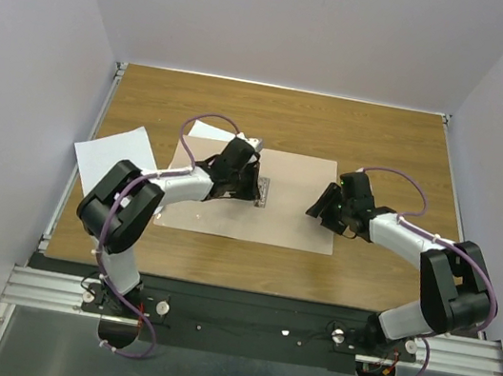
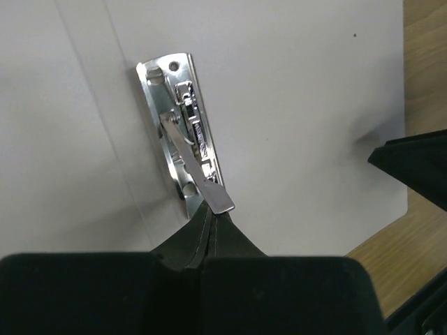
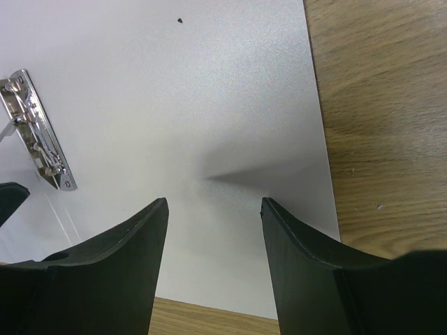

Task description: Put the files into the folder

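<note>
The folder lies open and flat mid-table, tan from above and pale grey in both wrist views. Its metal clip sits along the fold. My left gripper is shut, its tips touching the free end of the clip's lever; a pinch is not visible. My right gripper hovers open over the folder's right half, holding nothing. One white file lies at the table's left edge; another peeks out behind the left arm.
Wooden tabletop surrounds the folder. White walls close in the left, back and right sides. The right arm's dark tip shows at the right of the left wrist view. A metal rail carries both bases.
</note>
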You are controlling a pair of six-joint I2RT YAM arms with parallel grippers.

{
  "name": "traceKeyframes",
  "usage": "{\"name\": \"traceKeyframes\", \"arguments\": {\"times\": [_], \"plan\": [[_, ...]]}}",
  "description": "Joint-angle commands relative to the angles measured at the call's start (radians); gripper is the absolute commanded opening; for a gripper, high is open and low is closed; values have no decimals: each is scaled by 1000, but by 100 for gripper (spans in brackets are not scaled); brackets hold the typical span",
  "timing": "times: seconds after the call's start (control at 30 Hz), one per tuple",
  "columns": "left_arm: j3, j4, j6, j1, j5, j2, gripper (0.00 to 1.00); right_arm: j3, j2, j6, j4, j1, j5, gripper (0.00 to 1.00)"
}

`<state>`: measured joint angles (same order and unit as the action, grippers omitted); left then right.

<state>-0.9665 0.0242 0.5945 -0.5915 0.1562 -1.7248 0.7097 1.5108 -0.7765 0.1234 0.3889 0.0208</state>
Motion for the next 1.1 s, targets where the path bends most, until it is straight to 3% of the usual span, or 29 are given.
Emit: {"name": "traceKeyframes", "arguments": {"times": [0.0, 1.07], "plan": [[-66, -72, -28, 5, 72, -56, 0, -59, 71, 37, 133, 2, -39, 65], [-426, -67, -134, 139, 201, -387, 0, -41, 97, 43, 133, 2, -33, 65]]}}
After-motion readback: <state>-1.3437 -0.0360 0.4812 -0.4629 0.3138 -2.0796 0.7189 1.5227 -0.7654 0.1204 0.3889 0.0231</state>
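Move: The clip's lever, its middle some 2 cm ahead of the left hand, 1 cm to its right and 2 cm below, points back at the shut fingertips. The metal clip's middle lies about 3 cm ahead, 1 cm right and 3 cm lower. The file sheet peeking out past the folder's far edge is some 18 cm ahead and 12 cm left. From the idle right hand the lever is about 19 cm left and 4 cm ahead, at much the same height. The left hand, fingers shut, sweeps about 11 cm forward, nearly level, pushing the clip's lever towards the far edge. ##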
